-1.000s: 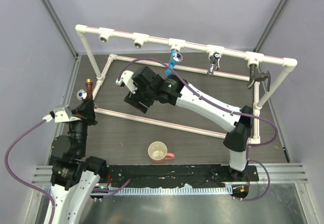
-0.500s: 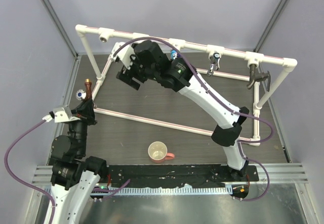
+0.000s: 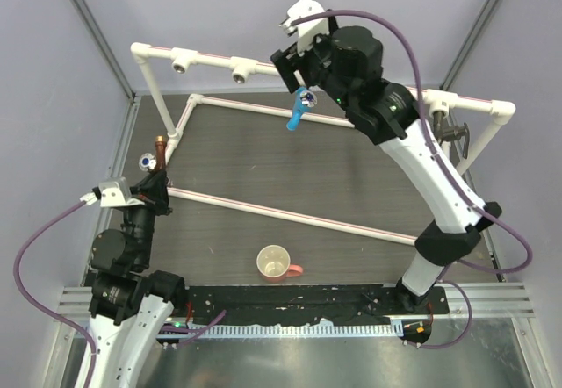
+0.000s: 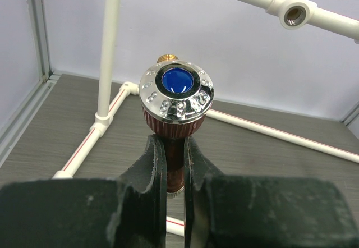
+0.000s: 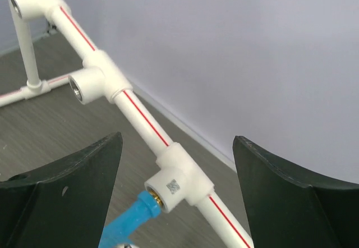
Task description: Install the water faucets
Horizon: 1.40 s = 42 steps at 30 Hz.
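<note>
My left gripper [image 3: 154,177] is shut on the stem of the copper-coloured water faucet [image 3: 158,148], held upright at the table's left. In the left wrist view its chrome knob with a blue cap [image 4: 176,93] sits just above my fingers [image 4: 154,169]. My right gripper [image 3: 297,70] hovers open and empty over the top rail, above the blue faucet [image 3: 301,107]. The right wrist view has that blue faucet [image 5: 126,223] screwed into a white tee [image 5: 179,183] between my spread jaws. A dark faucet [image 3: 452,133] hangs at the rail's right end.
Two empty tee sockets [image 3: 182,59] [image 3: 243,70] sit on the white pipe rail's left part. A lower pipe frame [image 3: 263,208] lies on the dark table. A cream mug [image 3: 276,262] stands near the front edge. Grey walls close in on both sides.
My right arm swung up from the table's left middle to above the rail by the blue faucet, its jaws spreading wider. My left gripper kept its hold and barely shifted.
</note>
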Each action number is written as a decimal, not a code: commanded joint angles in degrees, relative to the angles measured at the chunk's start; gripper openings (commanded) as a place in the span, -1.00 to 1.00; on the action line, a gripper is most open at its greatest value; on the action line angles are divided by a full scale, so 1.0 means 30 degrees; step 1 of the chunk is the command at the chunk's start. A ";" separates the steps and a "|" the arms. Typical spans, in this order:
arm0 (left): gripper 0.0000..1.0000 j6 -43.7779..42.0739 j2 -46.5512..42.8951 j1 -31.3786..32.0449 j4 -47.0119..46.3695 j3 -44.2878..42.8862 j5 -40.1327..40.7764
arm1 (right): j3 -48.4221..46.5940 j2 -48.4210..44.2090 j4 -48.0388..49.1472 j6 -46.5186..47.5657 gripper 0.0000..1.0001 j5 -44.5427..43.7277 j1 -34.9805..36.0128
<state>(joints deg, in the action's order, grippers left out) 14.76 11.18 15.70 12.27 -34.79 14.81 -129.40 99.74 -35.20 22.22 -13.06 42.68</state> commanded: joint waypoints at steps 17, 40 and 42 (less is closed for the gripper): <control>-1.00 -0.0698 0.4882 -0.0166 -0.2099 -0.2550 -0.9267 | 0.6953 -0.5622 0.0339 -0.2952 0.70 0.0306 -1.0325; -1.00 -0.4072 1.5344 -0.0166 0.0538 -1.2485 -1.1471 | 0.7713 -0.6148 -0.4763 -0.2629 0.68 0.7048 -1.1530; -1.00 -0.3722 1.5695 -0.0166 0.0509 -1.2662 -1.1032 | 0.7919 -0.6236 -0.4556 -0.2689 0.67 0.7252 -1.1559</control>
<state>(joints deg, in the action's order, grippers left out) 3.75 57.71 15.59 15.20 -68.90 -19.09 -107.79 81.71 -44.58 15.07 2.48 7.01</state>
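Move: The left hand already holds the brown faucet; the second socket from the left, still empty, lies about 21 cm ahead, 17 cm to its right and 10 cm above. The leftmost socket is some 23 cm ahead, 4 cm right and 11 cm up, the blue faucet 17 cm ahead, 31 cm right and 6 cm up. From the right hand, the second socket is about 5 cm ahead, 14 cm left and 10 cm below. Left carries the faucet right, forward and up towards the second socket, turning clockwise; right retreats about 24 cm rightward. ##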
